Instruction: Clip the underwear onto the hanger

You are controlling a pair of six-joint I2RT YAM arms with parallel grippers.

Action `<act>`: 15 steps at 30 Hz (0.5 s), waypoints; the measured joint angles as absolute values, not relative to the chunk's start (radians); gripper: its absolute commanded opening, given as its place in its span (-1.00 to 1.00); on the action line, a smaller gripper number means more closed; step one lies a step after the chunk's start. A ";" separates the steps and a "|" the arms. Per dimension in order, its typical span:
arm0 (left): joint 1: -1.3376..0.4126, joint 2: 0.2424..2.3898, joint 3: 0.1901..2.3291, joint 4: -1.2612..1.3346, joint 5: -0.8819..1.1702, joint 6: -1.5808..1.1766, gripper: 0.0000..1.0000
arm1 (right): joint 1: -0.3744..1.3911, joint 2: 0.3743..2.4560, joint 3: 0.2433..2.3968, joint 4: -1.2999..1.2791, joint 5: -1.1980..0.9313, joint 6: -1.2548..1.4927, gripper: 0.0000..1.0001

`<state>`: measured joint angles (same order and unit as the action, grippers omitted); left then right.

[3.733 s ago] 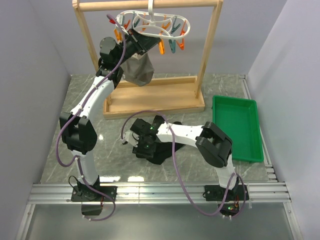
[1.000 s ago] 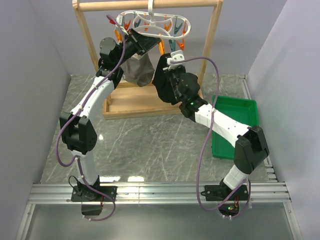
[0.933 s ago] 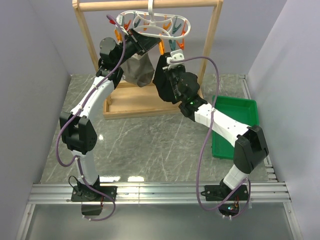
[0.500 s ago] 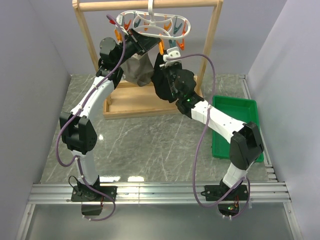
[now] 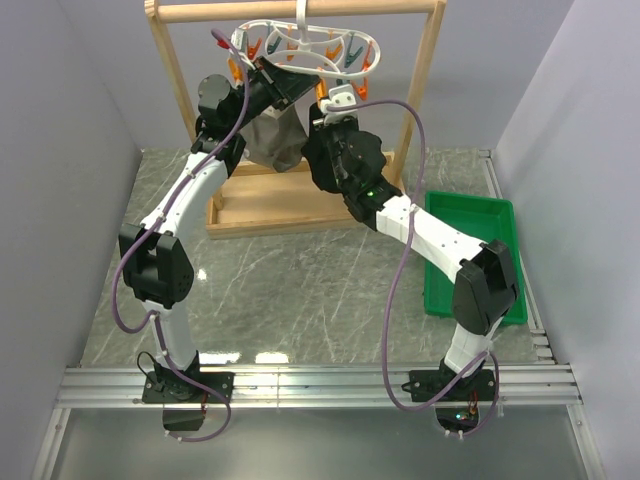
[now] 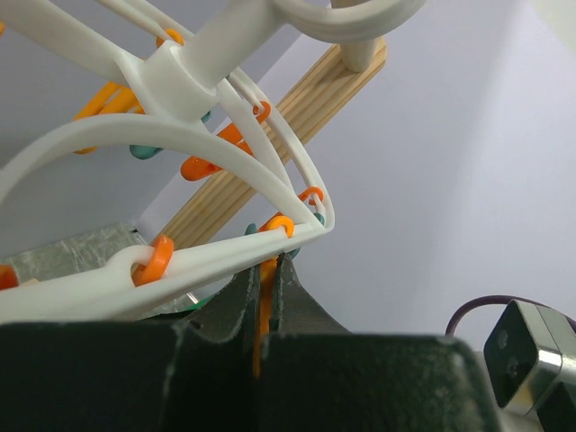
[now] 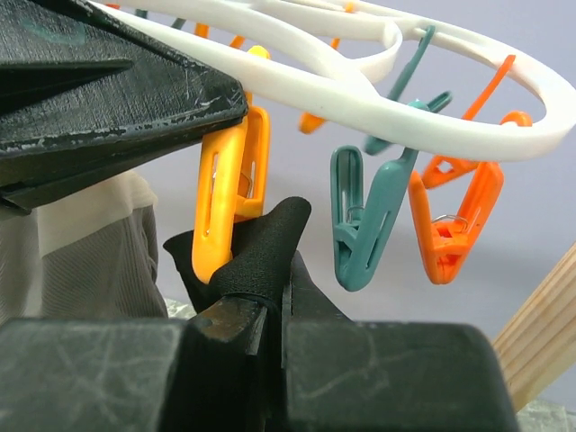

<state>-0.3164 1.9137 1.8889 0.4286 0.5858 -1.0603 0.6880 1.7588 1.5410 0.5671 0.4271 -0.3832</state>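
The white oval hanger [image 5: 300,45] hangs by its hook from the wooden rack's top bar. My left gripper [image 5: 292,88] is shut on an orange peg [image 6: 262,301] under the hanger's frame [image 6: 180,135]. My right gripper [image 5: 328,104] is shut on the black underwear [image 5: 325,165], which hangs down over that arm. In the right wrist view a fold of the underwear [image 7: 265,238] sticks up between my shut jaws and touches the lower end of an orange peg [image 7: 225,198]. The left gripper's dark body [image 7: 108,108] sits just above that peg.
A grey-beige garment [image 5: 275,140] hangs from the hanger beside the left gripper. A teal peg [image 7: 360,225] and another orange peg [image 7: 454,225] hang to the right. The tall wooden rack [image 5: 420,90] stands on its base board. A green tray [image 5: 470,250] lies at the right.
The right arm lifted the underwear off the table up to the hanger, and in the last second moved it further up and left, closer to the pegs. The left arm has stayed still.
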 measured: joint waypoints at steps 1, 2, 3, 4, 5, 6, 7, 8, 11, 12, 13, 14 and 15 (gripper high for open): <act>-0.316 1.914 1.889 0.429 0.586 -1.063 -0.94 | 0.688 1.759 1.544 0.562 0.429 -0.383 -1.00; -0.316 1.914 1.889 0.429 0.586 -1.065 -0.87 | 0.688 1.759 1.548 0.559 0.430 -0.383 -1.00; -0.315 1.914 1.889 0.429 0.586 -1.069 -0.84 | 0.689 1.760 1.552 0.556 0.431 -0.382 -1.00; -0.315 1.914 1.889 0.429 0.587 -1.072 -0.82 | 0.689 1.760 1.557 0.553 0.431 -0.379 -1.00; -0.315 1.914 1.889 0.429 0.587 -1.076 -0.79 | 0.689 1.761 1.564 0.549 0.433 -0.375 -1.00; -0.315 1.914 1.889 0.429 0.587 -1.079 -0.75 | 0.689 1.764 1.572 0.544 0.435 -0.370 -1.00; -0.315 1.914 1.889 0.430 0.587 -1.082 -0.72 | 0.689 1.766 1.580 0.540 0.437 -0.363 -1.00; -0.314 1.914 1.889 0.429 0.587 -1.086 -0.67 | 0.689 1.770 1.591 0.531 0.438 -0.355 -1.00; -0.313 1.914 1.889 0.436 0.588 -1.093 -0.57 | 0.688 1.775 1.615 0.507 0.445 -0.328 -1.00; -0.312 1.914 1.891 0.440 0.588 -1.095 -0.54 | 0.686 1.776 1.620 0.500 0.445 -0.319 -1.00; -0.312 1.914 1.891 0.443 0.590 -1.096 -0.53 | 0.686 1.776 1.623 0.496 0.445 -0.309 -1.00; -0.312 1.914 1.891 0.445 0.590 -1.097 -0.49 | 0.685 1.776 1.628 0.492 0.445 -0.301 -1.00; -0.312 1.914 1.891 0.445 0.590 -1.098 -0.49 | 0.685 1.776 1.632 0.485 0.444 -0.292 -1.00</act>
<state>-0.3119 1.9137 1.8912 0.4450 0.5896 -1.0981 0.6849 1.7756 1.6318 0.4850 0.4442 -0.2924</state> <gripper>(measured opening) 0.242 0.028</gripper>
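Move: The yellow clip is already pinched at its upper ends in the left fingers, its middle about 3 cm straight below the left hand. From the right hand, holding the black underwear, it is some 4 cm up, 1 cm ahead and 1 cm left. A teal clip hangs about 5 cm right of the yellow one and 1 cm farther out. The grey underwear hangs roughly 11 cm left of the right hand, 2 cm ahead and 5 cm lower. The yellow clip is let out of its squeeze: the left hand stays in place while its fingers ease open to about a quarter, keeping the handle ends between them. The right hand keeps its pinch on the black underwear and lifts it about 1.5 cm up towards the clip's lower end, rolling some 5 degrees so its left side rises. ##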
